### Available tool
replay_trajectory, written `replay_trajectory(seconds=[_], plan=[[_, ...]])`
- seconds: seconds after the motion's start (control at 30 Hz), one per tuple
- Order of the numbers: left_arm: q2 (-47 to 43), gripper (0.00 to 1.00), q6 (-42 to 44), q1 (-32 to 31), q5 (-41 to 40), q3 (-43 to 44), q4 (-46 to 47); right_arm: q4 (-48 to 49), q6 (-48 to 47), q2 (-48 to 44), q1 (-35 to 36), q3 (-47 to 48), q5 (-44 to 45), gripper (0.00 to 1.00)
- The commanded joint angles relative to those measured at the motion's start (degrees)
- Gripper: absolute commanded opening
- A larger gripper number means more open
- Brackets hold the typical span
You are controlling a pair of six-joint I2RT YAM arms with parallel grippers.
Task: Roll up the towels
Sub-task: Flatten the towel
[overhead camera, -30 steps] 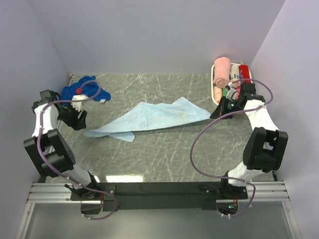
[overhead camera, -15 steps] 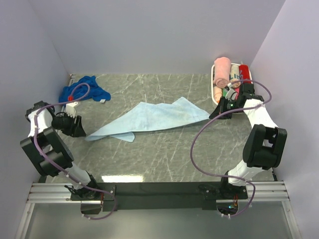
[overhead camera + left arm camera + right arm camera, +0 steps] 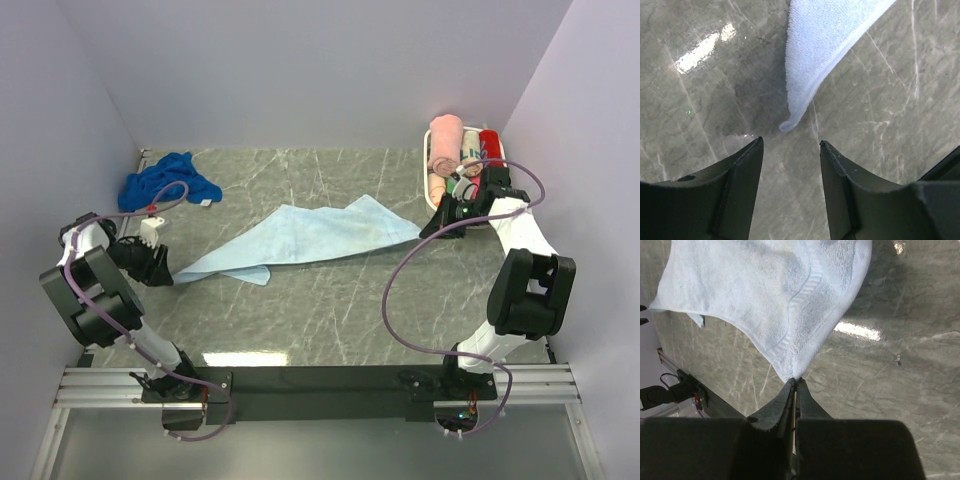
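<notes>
The pale blue towel (image 3: 300,235) lies spread and wrinkled across the middle of the table, one corner folded under at its left end. My right gripper (image 3: 425,232) is shut on its right corner, and in the right wrist view that towel (image 3: 765,290) fans out from the pinched tips of the gripper (image 3: 796,381). My left gripper (image 3: 165,275) sits low at the towel's left tip. In the left wrist view it (image 3: 791,141) is open, and the towel's pointed corner (image 3: 786,125) lies just beyond the fingertips, untouched. The royal blue towel (image 3: 165,180) lies crumpled at the back left.
A white basket (image 3: 428,190) at the back right holds a rolled pink towel (image 3: 445,145) and a red one (image 3: 490,145). Lilac walls close in the table on the left, back and right. The black mounting rail (image 3: 320,380) runs along the near edge.
My left arm has swung away from the royal blue towel, toward the near side, down to the pale towel's left corner, its jaws narrowing a little. The right arm and towel have stayed put.
</notes>
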Motion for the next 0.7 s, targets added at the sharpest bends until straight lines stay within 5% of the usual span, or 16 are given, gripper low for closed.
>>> replay_trajectory(seconds=[0.0,0.33,0.43,0.47,0.67], plan=[[0.9,0.55,0.3,-0.4,2.3,-0.4,2.5,-0.8,-1.2,-0.1,0.1,2.5,-0.5,0.00],[5.6,0.51,0.2,-2.2,3.0,2.0,1.8,-1.8,-2.7,1.3,0.5,2.9,-1.6,0.00],[6.8,0.41,0.3,-2.5,2.3,2.6,1.8,-2.8,-3.5,1.8,0.6,3.8,-1.3,0.00],[6.9,0.29,-0.4,-2.6,2.4,2.7,2.0,-2.7,-3.5,1.8,0.6,3.8,-1.3,0.00],[6.3,0.01,-8.5,-2.2,6.8,6.3,1.2,-2.9,-3.6,1.6,0.5,7.8,0.1,0.00]])
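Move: The left fingers, half open, hang just over the light-blue towel's left corner, which lies about 1 cm ahead, 2 cm to the right and 3 cm below. The loose flap of that towel is level with this hand, some 19 cm to the right; the dark-blue towel lies roughly 21 cm ahead, 1 cm to the right. From the right hand, already pinching the towel's other end, the left corner is about 55 cm left, 10 cm back and 10 cm lower. The left fingers shut on the light-blue towel's left corner and pinch it: the hand sinks about 2.5 cm while easing forward and slightly right, closes near the bottom, then starts to rise, still going forward. The right hand stays in place and keeps its pinch on the opposite end. ##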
